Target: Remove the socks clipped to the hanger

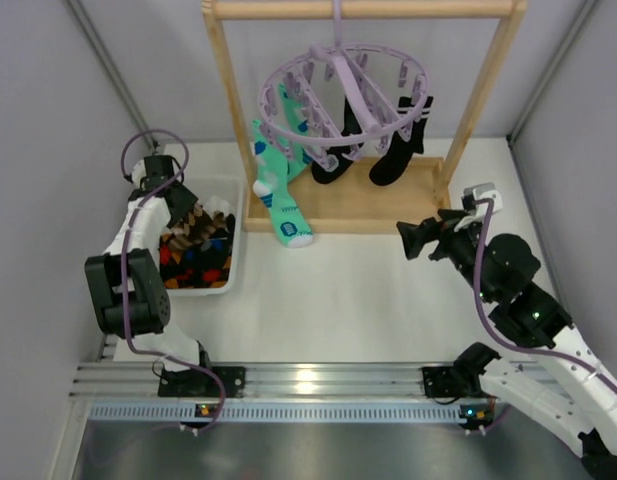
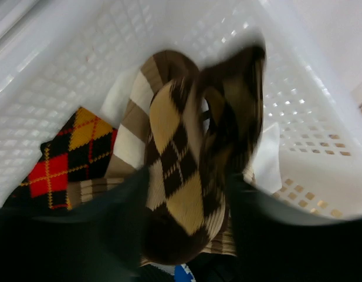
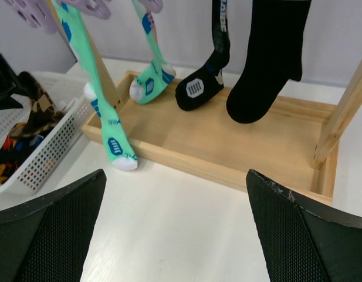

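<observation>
The lilac hanger (image 1: 338,85) hangs by its hook from a wooden frame. Two mint-green socks (image 1: 278,175) and two black socks (image 1: 396,155) are clipped to it. They also show in the right wrist view, mint-green (image 3: 98,88) and black (image 3: 266,76). My left gripper (image 1: 188,212) is over the white basket, half open around a brown/tan diamond sock (image 2: 181,135) that hangs blurred between its fingers (image 2: 134,200). My right gripper (image 1: 410,240) is open and empty above the table, in front of the frame, pointing at the hanging socks (image 3: 175,176).
The white basket (image 1: 238,255) at the left holds red-orange-black patterned socks (image 2: 63,158) and other socks. The light wooden frame has a tray-like base (image 3: 227,135) and upright posts (image 1: 228,100). Grey walls close both sides.
</observation>
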Controlling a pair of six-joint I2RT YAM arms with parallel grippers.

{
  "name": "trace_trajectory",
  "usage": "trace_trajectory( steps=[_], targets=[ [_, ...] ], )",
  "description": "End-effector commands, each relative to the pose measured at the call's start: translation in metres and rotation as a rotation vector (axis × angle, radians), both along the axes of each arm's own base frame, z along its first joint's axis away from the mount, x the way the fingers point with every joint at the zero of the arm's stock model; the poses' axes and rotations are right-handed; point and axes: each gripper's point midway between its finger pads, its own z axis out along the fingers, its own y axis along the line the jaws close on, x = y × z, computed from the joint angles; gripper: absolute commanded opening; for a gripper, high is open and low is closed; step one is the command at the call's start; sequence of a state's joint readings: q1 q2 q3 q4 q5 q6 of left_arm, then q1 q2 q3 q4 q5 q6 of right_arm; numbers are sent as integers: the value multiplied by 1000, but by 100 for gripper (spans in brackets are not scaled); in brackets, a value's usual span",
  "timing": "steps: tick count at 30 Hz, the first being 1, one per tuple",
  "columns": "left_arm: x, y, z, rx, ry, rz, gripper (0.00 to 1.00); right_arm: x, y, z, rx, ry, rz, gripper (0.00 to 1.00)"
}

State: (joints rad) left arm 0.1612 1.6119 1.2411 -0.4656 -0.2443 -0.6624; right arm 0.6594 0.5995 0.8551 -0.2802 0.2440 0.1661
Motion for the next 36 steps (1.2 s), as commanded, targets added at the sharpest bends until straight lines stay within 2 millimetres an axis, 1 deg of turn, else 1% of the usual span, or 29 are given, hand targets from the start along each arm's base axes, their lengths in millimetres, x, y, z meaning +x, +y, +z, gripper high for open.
trace_trajectory(
  steps=[1, 2, 3, 4, 5, 6, 7, 10, 11, 12, 13, 14, 17, 18, 19, 20, 21, 22, 24, 25, 27, 29, 30, 31, 32, 34, 35, 36],
  targets=[
    [-5, -9, -10, -65, 10, 7, 65, 2, 16, -11, 15, 27, 56, 100],
    [-8, -9, -9, -57, 7, 12, 73, 2, 19, -12, 16, 28, 67, 99],
    [-11, -9, -7, -47, 4, 17, 78, 4, 21, -15, 10, 37, 70, 99],
    [-17, -9, 3, -37, -20, 19, 88, 3, 23, -16, 8, 40, 77, 99],
    [-20, -10, 10, -28, -37, 16, 95, 4, 25, -18, 1, 45, 85, 99],
    [-22, -12, 18, -21, -55, 11, 98, 4, 26, -16, 3, 42, 90, 100],
    [-27, -12, 41, -4, -114, 6, 98, 4, 27, -17, -1, 44, 94, 99],
    [-32, -25, 78, 57, -194, -40, 98, 3, 28, -16, -1, 39, 105, 100],
    [-37, -33, 99, 67, -250, -65, 98, 2, 28, -15, 2, 32, 111, 99],
    [-38, -49, 108, 64, -275, -109, 98, 2, 29, -15, 3, 31, 115, 100],
    [-40, -59, 113, 54, -293, -141, 98, 1, 30, -16, 0, 30, 119, 99],
    [-45, -78, 122, 54, -320, -196, 98, 1, 29, -16, 3, 26, 118, 100],
    [-50, -109, 130, 61, -355, -304, 98, -1, 28, -11, 14, 11, 119, 100],
    [-50, -138, 137, 55, -403, -399, 98, -2, 27, -11, 16, 7, 121, 99],
    [-51, -154, 137, 48, -426, -469, 98, -3, 28, -9, 22, -1, 129, 100],
    [-55, -184, 138, 6, -452, -613, 98, -7, 31, -7, 32, -15, 153, 99],
    [-54, -206, 142, -17, -523, -703, 98, -9, 32, -6, 36, -23, 169, 99],
    [-58, -224, 142, -57, -555, -793, 98, -11, 35, -2, 47, -40, 187, 99],
    [-60, -241, 144, -79, -611, -898, 98, -19, 41, -1, 52, -54, 241, 99],
    [-56, -245, 148, -50, -679, -930, 98, -24, 45, 0, 52, -59, 282, 100],
    [-55, -250, 146, -32, -726, -971, 98, -28, 48, -1, 48, -65, 310, 99],
    [-48, -249, 142, 24, -770, -981, 98, -32, 51, -2, 41, -72, 339, 99],
    [-41, -244, 137, 49, -762, -950, 98, -33, 52, -1, 40, -76, 347, 99],
    [-37, -243, 134, 84, -760, -959, 98, -35, 53, -1, 40, -78, 360, 99],
    [-28, -244, 127, 99, -761, -963, 98, -36, 54, 0, 40, -84, 370, 99],
    [-20, -245, 118, 138, -772, -974, 98, -40, 57, 2, 45, -95, 396, 99],
    [-10, -244, 107, 153, -768, -961, 98, -40, 58, 4, 47, -101, 403, 99],
    [-4, -241, 101, 173, -760, -941, 98, -42, 59, 5, 48, -110, 412, 99]
  ],
)
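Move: The left hand, at the basket with the brown argyle sock still at its opening fingers (some 4 cm below), has the near teal sock about 26 cm to its right, 5 cm ahead and 8 cm higher at mid-length. The basket's middle lies 8 cm back, straight below-behind, 7 cm lower; the far teal sock hangs roughly 20 cm ahead, 30 cm right, 8 cm up. From the right hand, the near teal sock is about 35 cm left, 23 cm ahead, 11 cm lower. Letting the brown argyle sock go, the left hand dips slightly while its fingers spread fully, lifts clear and arcs some 24 cm right to the near teal sock, first drawing back, then sinking a little and edging forward; it turns clockwise about 55 degrees as the fingers swing up nearly level. The open right hand sinks, then drifts left and back, turning about 20 degrees counter-clockwise. ##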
